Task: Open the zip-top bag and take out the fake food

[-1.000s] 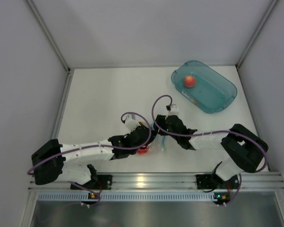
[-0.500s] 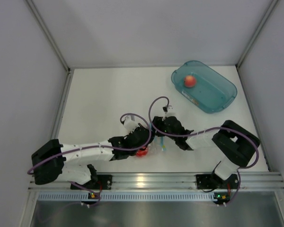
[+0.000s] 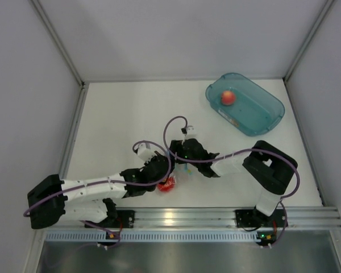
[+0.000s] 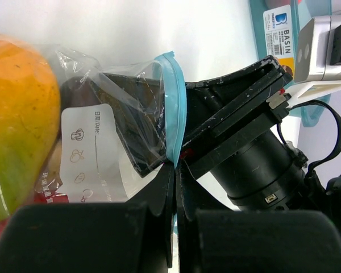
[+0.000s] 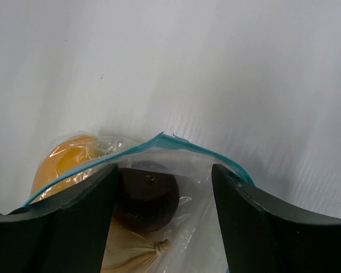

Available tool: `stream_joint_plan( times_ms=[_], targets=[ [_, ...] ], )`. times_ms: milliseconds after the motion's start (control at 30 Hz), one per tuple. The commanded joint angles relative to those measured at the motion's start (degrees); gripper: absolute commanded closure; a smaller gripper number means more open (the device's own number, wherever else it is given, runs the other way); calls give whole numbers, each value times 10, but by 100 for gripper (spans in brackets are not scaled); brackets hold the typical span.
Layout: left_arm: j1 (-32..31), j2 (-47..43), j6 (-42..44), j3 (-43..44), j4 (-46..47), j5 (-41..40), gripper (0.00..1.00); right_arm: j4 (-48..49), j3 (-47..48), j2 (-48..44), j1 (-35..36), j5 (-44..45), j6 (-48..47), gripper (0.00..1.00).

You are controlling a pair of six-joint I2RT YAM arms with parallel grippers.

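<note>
The zip-top bag [image 4: 111,133] lies on the white table, clear and crinkly, its teal zip strip [image 4: 175,114] running up from my left gripper [image 4: 175,170], which is shut on that strip. In the top view the bag [image 3: 179,175] sits between both grippers near the front edge. My right gripper [image 5: 163,170] is open, its fingers [image 5: 85,216] pushed into the bag's mouth. Between them lies a dark brown piece of fake food [image 5: 148,196], with a beige tied piece [image 5: 128,253] below it. A yellow-orange mango [image 4: 17,114] fills the bag's far side. Something red [image 3: 167,183] shows at the bag's bottom.
A teal translucent tub [image 3: 261,116] stands at the back right with a red-orange ball [image 3: 228,97] in it. White walls close in the table on the left, back and right. The aluminium rail with both arm bases [image 3: 176,217] runs along the front.
Both arms have shifted left and a little toward the front, taking the bag with them. The right gripper has gone deeper into the bag's mouth.
</note>
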Motion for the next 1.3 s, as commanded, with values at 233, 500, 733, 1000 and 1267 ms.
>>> stream_joint_plan(
  times_ms=[233, 500, 733, 1000, 1267],
  targets=[
    [12, -29, 49, -23, -97, -47, 100, -195, 20, -47, 81, 158, 12, 38],
    [12, -27, 85, -12, -118, -65, 100, -210, -4, -95, 113, 214, 20, 47],
    [14, -28, 106, 2, -115, -45, 100, 12, -81, -142, 115, 90, 4, 51],
    [13, -46, 138, 48, -114, 17, 100, 54, -42, -113, 115, 69, -3, 54],
    [13, -74, 134, 54, -114, 40, 100, 95, -3, -52, 101, 63, -18, 53]
  ],
)
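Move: The dark fruit in the bag lies about 5 cm left of the right hand, 1 cm ahead and 3 cm below. The mango is some 9 cm left of that hand and level with it; the cream bulb about 3 cm back and 5 cm left; the red fruit some 11 cm back and 4 cm left. From the left hand, pinching the blue zip edge, the dark fruit is roughly 5 cm ahead, 5 cm left and 7 cm lower. Right hand draws back 6 cm at the bag's mouth, fingers narrowing; left carries its pinched zip edge 4 cm left. ##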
